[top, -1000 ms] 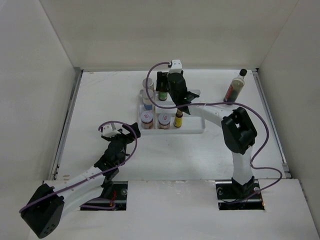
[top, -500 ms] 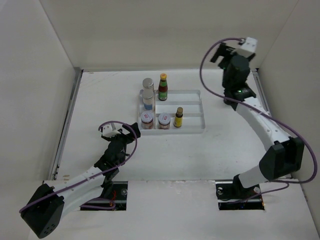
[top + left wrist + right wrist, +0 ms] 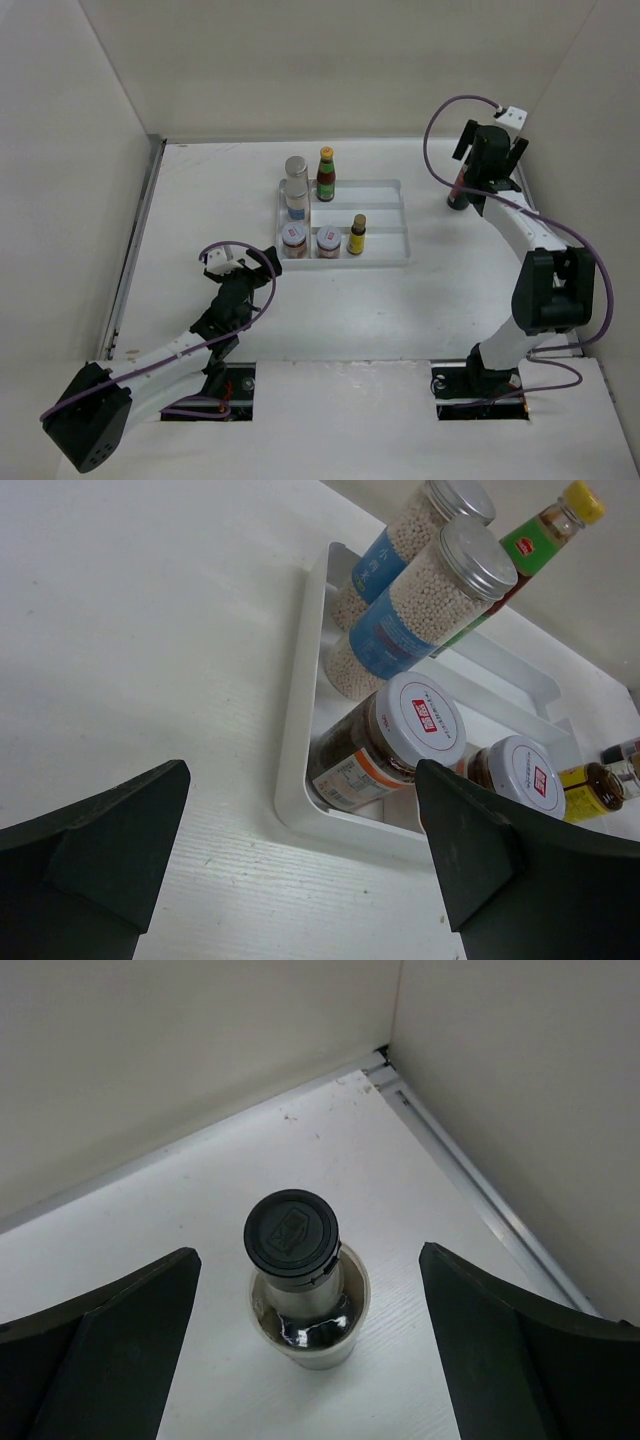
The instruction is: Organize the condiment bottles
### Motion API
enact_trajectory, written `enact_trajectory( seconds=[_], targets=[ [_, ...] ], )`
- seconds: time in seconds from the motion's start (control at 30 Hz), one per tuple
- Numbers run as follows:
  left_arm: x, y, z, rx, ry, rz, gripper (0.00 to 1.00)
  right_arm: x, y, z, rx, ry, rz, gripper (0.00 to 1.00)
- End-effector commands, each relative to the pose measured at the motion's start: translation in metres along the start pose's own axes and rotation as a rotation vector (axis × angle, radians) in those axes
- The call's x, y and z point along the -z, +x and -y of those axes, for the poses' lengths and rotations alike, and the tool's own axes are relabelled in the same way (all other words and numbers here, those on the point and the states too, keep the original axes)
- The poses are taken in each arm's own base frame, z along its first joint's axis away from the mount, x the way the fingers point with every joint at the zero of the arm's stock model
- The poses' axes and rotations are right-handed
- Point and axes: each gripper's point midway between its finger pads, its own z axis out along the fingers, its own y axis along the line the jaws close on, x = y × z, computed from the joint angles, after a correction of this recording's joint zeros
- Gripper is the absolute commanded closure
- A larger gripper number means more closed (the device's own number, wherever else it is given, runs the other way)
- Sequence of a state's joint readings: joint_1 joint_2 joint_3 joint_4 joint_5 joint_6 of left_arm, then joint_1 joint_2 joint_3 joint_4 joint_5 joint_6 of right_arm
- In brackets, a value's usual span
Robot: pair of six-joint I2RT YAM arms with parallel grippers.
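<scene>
A white divided tray (image 3: 385, 250) holds the condiment bottles: two tall grey-lidded jars (image 3: 296, 182), a red yellow-capped sauce bottle (image 3: 326, 176), two short jars (image 3: 311, 241) and a tiny yellow bottle (image 3: 357, 235). The tall dark black-capped bottle (image 3: 457, 191) stands alone at the back right. My right gripper (image 3: 490, 152) hangs over it, open. In the right wrist view its black cap (image 3: 292, 1233) sits between the spread fingers (image 3: 110, 1340), untouched. My left gripper (image 3: 222, 265) rests open near the tray's front left corner (image 3: 300, 730), facing a short jar (image 3: 395, 735) with nothing between its fingers.
White walls enclose the table on three sides, and the right wall and its metal rail (image 3: 480, 1190) lie close to the dark bottle. The tray's right-hand end holds nothing. Both arm bases sit at the near edge.
My right arm has left the tray, where the red sauce bottle now stands free, and swung to the back right corner over the dark bottle, its jaws wider. The left arm has not moved.
</scene>
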State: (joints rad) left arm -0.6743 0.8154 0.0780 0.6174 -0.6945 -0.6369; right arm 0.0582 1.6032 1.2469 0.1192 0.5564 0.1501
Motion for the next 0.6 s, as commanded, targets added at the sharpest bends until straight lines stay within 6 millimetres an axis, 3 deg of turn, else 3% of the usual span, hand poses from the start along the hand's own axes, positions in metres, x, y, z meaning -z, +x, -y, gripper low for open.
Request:
enact_trajectory(
  seconds=[0.0, 0.13, 0.3, 0.43, 0.57],
  targets=[
    [-0.001, -0.009, 0.007, 0.045, 0.019, 0.034, 0.01, -0.014, -0.016, 0.002, -0.042, -0.013, 0.032, 0.06],
    [-0.002, -0.008, 0.007, 0.041, 0.02, 0.028, 0.01, -0.031, -0.015, -0.011, -0.05, -0.065, 0.033, 0.26],
    [-0.002, -0.008, 0.005, 0.04, 0.015, 0.031, 0.01, -0.033, -0.026, -0.013, -0.066, -0.06, 0.079, 0.67],
    [-0.003, -0.008, 0.005, 0.039, 0.014, 0.03, 0.01, -0.001, -0.069, -0.014, -0.081, -0.065, 0.225, 0.77],
    [-0.003, -0.008, 0.007, 0.042, 0.019, 0.029, 0.01, 0.046, -0.107, -0.043, -0.11, -0.171, 0.303, 0.79]
  ],
)
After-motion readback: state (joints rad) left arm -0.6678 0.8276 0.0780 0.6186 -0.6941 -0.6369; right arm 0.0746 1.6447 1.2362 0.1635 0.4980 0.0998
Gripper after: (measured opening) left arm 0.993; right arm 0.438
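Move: The tall black-capped bottle stands just in front of my open right hand, its middle some 3 cm ahead, 1 cm to the right and about 13 cm below. The tray's middle lies about 31 cm to my left and 3 cm back; in it, the green-labelled bottle is 36 cm left and 3 cm ahead, the small yellow-labelled bottle 28 cm left and 11 cm back. From my left hand, the tall bottle is about 60 cm right, 22 cm ahead, roughly level. I ease my right hand about 3 cm forward and 3 cm down onto the top of the tall bottle, closing my fingers from wide open to just under half so they pinch its neck below the black cap. Keeping that grip, I turn back left towards the tray by some 2.5 cm, drawing back and rising slightly. ##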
